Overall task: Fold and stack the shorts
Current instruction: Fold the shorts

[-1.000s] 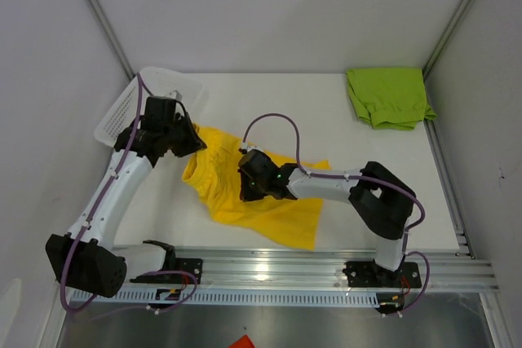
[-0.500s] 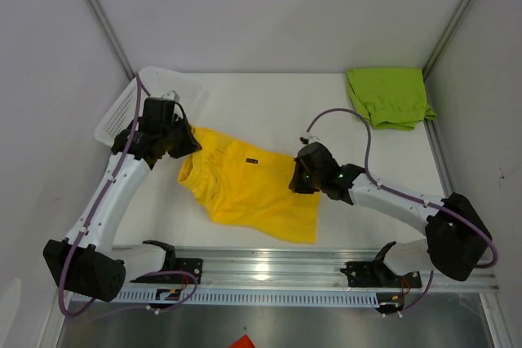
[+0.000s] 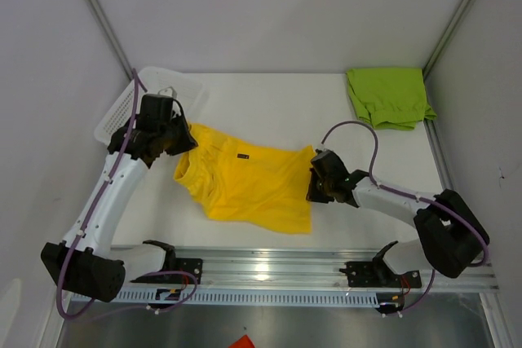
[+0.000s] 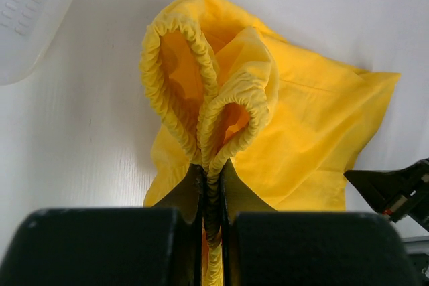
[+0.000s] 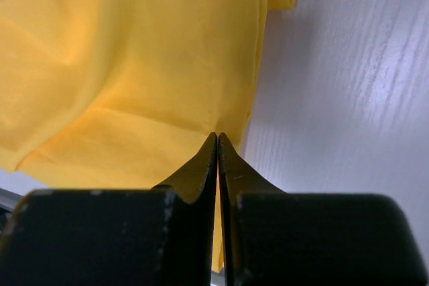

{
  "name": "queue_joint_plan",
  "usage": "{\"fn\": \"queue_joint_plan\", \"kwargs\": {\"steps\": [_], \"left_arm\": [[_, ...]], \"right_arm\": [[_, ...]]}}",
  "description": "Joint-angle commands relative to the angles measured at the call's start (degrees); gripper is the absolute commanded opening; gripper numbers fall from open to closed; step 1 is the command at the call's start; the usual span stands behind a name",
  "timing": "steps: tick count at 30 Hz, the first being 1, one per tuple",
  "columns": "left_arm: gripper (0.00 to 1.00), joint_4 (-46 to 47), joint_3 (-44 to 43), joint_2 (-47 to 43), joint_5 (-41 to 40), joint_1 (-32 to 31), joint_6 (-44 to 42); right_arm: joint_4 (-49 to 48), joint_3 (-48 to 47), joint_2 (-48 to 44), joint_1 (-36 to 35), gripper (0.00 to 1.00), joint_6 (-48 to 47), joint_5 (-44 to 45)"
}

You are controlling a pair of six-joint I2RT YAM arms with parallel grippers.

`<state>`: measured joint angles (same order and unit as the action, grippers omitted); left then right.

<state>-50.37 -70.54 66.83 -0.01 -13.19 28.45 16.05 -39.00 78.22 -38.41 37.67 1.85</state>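
Note:
The yellow shorts [image 3: 253, 185] lie stretched across the middle of the table between both arms. My left gripper [image 3: 189, 143] is shut on the gathered elastic waistband [image 4: 201, 98] at their left end, and the band is pinched between the jaws [image 4: 212, 165]. My right gripper [image 3: 314, 185] is shut and empty over the right edge of the yellow shorts [image 5: 134, 65]. The fabric lies beneath its closed jaws [image 5: 218, 137]. The lime green shorts [image 3: 390, 97] lie folded at the back right corner, away from both grippers.
A white mesh basket [image 3: 122, 107] sits tipped at the back left, just behind the left arm. The metal rail [image 3: 326, 270] with the arm bases runs along the near edge. Grey walls close in both sides.
My right gripper has travelled right from the middle of the yellow shorts to their right edge. The left gripper kept its hold and shifted slightly left.

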Motion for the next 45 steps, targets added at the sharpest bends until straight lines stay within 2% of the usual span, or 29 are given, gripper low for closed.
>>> {"fn": "queue_joint_plan", "kwargs": {"steps": [1, 7, 15, 20, 24, 36, 40, 45], "left_arm": [[0.00, 0.2, -3.1, -1.4, -2.1, -0.6, -1.6], [0.00, -3.8, -6.7, 0.0, -6.5, -0.6, -3.6], [0.00, -5.5, -8.5, -0.4, -6.2, -1.1, -5.2], [0.00, -5.7, -7.7, 0.4, -10.7, -5.5, -4.4], [0.00, -4.6, -6.3, 2.3, -11.1, -6.9, -2.7], [0.00, -0.8, -1.2, 7.9, -18.0, -21.2, 5.0], [0.00, -1.0, -0.9, 10.8, -22.0, -27.4, 8.0], [0.00, 0.1, -0.4, 13.4, -21.9, -30.3, 11.4]], "right_arm": [[-5.5, 0.8, 4.0, -1.6, 0.02, 0.3, -1.1], [-8.6, -2.1, 11.2, -7.4, 0.00, 2.8, -0.5], [-12.2, -5.8, 19.3, -15.8, 0.00, 6.8, 0.0], [-12.5, -9.2, 21.3, -17.4, 0.00, 6.9, -0.8], [-11.1, -11.4, 20.4, -18.1, 0.00, 6.7, -0.7], [-11.7, -15.8, 23.6, -18.4, 0.00, 7.2, -2.7], [-13.6, -14.9, 20.2, -18.2, 0.00, 7.7, -3.3], [-13.8, -14.5, 17.6, -17.3, 0.01, 8.3, -3.5]]}}
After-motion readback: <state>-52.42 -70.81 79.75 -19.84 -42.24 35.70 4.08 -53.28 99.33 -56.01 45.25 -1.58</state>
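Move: The right fingertips hover some 2 cm above the yellow shorts' right edge, whose middle is about 2 cm farther out and 1 cm left. From this hand the waistband, held in the left fingers, is about 33 cm left, 5 farther out and 17 higher. The middle of the spread shorts lies roughly 17 cm right of the left hand, 2 back and 20 below; the basket is 20 left, 23 ahead and equally low. The shut right fingertips dip about 2 cm onto the right edge of the yellow shorts and drag it left some 15 cm, easing slightly back and turning a little counter-clockwise. The left hand keeps its pinch on the waistband, lifts it slightly leftward, then swings it about 11 cm right over the shorts, sinking some 8 cm and drawing back a little while its left side rolls up. ##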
